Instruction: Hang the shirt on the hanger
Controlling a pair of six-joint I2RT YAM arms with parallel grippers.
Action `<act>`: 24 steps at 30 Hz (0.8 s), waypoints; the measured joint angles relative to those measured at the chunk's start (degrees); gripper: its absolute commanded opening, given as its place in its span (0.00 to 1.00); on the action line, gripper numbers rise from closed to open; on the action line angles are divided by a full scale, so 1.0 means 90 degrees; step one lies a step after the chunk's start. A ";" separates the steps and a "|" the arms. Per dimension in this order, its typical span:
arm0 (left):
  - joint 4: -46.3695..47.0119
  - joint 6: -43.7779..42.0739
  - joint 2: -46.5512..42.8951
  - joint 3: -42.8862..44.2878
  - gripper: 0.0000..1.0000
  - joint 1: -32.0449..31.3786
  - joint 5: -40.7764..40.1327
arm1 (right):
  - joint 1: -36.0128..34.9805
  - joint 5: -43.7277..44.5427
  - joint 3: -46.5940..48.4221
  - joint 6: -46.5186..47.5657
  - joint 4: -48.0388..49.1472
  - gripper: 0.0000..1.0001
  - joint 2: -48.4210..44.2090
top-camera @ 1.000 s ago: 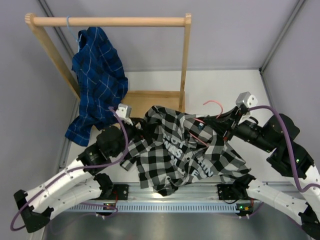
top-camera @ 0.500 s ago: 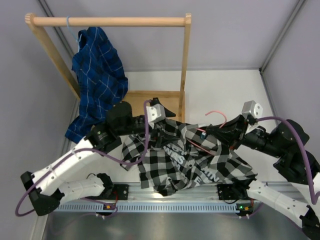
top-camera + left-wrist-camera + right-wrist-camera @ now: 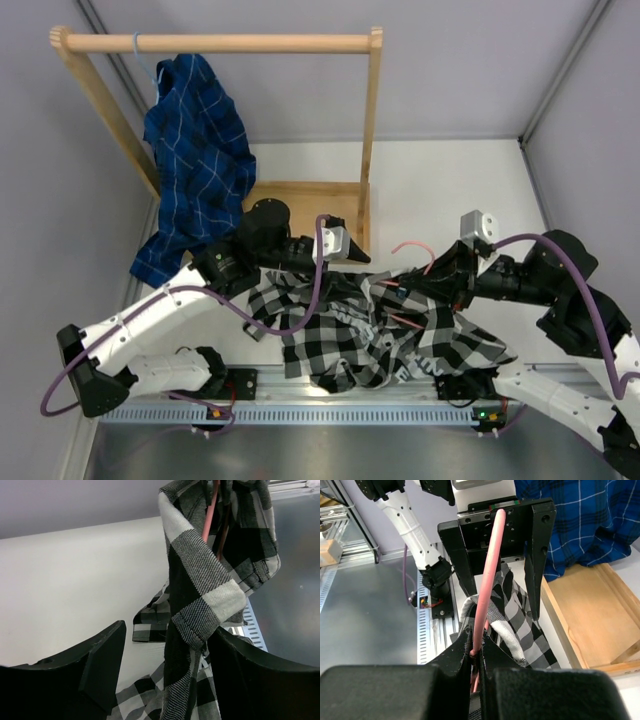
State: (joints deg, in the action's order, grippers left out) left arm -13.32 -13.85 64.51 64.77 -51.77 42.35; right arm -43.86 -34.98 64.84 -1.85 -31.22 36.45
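Observation:
The black-and-white check shirt (image 3: pixel 345 335) hangs bunched between my arms. The pink wire hanger (image 3: pixel 408 246) is partly inside it, hook sticking out at the back. My right gripper (image 3: pixel 418 288) is shut on the hanger wire (image 3: pixel 487 580), which runs from the right gripper (image 3: pixel 479 652) up toward the left gripper (image 3: pixel 502 600). My left gripper (image 3: pixel 362 262) is open. In the left wrist view a hanging fold of the shirt (image 3: pixel 200 585) passes between the fingers of the left gripper (image 3: pixel 167 630), against the right finger (image 3: pixel 250 670). The pink wire (image 3: pixel 211 510) shows inside the fold.
A wooden clothes rack (image 3: pixel 220 43) stands at the back left with its base board (image 3: pixel 290 200) on the table. A dark blue grid shirt (image 3: pixel 195 150) hangs from it. A metal rail (image 3: pixel 340 410) runs along the near edge. Grey walls close both sides.
My left arm has swung right over the shirt, closer to the right gripper. The right gripper has moved toward the near edge with the hanger. The shirt has bunched up.

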 measured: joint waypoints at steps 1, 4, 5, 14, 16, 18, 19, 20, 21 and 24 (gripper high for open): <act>-0.0002 -0.0002 0.0000 0.0000 0.65 -0.0007 0.0063 | 0.0000 -0.0015 0.0000 0.0002 0.0000 0.00 0.0007; -0.0002 0.0049 0.0002 0.0000 0.57 -0.0010 0.0384 | 0.0000 -0.0078 0.0000 0.0002 0.0022 0.00 0.0010; -0.0002 0.0058 0.0007 0.0000 0.57 -0.0015 0.0505 | 0.0000 -0.0090 0.0000 -0.0002 0.0027 0.00 0.0010; 0.0007 0.0270 0.0197 0.0005 0.00 -0.0068 0.1197 | 0.0000 -0.0148 -0.0005 -0.0046 0.0036 0.00 0.0012; -0.0005 0.0291 0.0197 0.0005 0.00 -0.0068 0.1197 | 0.0000 -0.0141 -0.0041 -0.0066 0.0070 0.00 0.0002; -0.0019 0.0287 0.0197 0.0005 0.00 -0.0066 0.1195 | 0.0000 -0.0119 -0.0080 -0.0083 0.0117 0.01 -0.0012; -0.0027 0.0284 0.0194 0.0005 0.00 -0.0063 0.1197 | 0.0000 -0.0100 -0.0092 -0.0085 0.0134 0.07 -0.0017; -0.0034 0.0279 0.0189 0.0005 0.00 -0.0061 0.1197 | 0.0000 -0.0090 -0.0129 -0.0095 0.0175 0.21 -0.0036; -0.0058 0.0260 0.0182 0.0005 0.00 -0.0061 0.1197 | 0.0000 -0.0068 -0.0177 -0.0119 0.0197 0.47 -0.0073; -0.0209 0.0165 0.0175 0.0005 0.00 -0.0070 0.1222 | 0.0000 0.0185 -0.0277 -0.0005 0.0136 0.61 -0.0185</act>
State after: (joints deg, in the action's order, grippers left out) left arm -15.20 -12.36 66.08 64.82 -52.40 53.34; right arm -43.86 -33.32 62.35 -1.89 -30.00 34.79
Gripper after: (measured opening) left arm 0.068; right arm 0.529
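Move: Just behind the left hand's half-open fingers, the bunched shirt collar lies about 3 cm back, 1 cm to the right and 1 cm lower. The hanger's neck, shut in the right fingers, is some 9 cm to the left hand's right and 3 cm back; the hanger hook stands roughly 6 cm above that neck. From the right hand, the collar lies about 8 cm to its left and 3 cm lower, level with it front to back. Drawing back about 3.5 cm, the left hand brings the collar between its finger pads, turning some 10 degrees clockwise, then shuts and pinches the cloth, and stays there. The right hand keeps the hanger almost still until that grip is made; only then do its fingers part to about half open, letting go of the hanger's neck. ##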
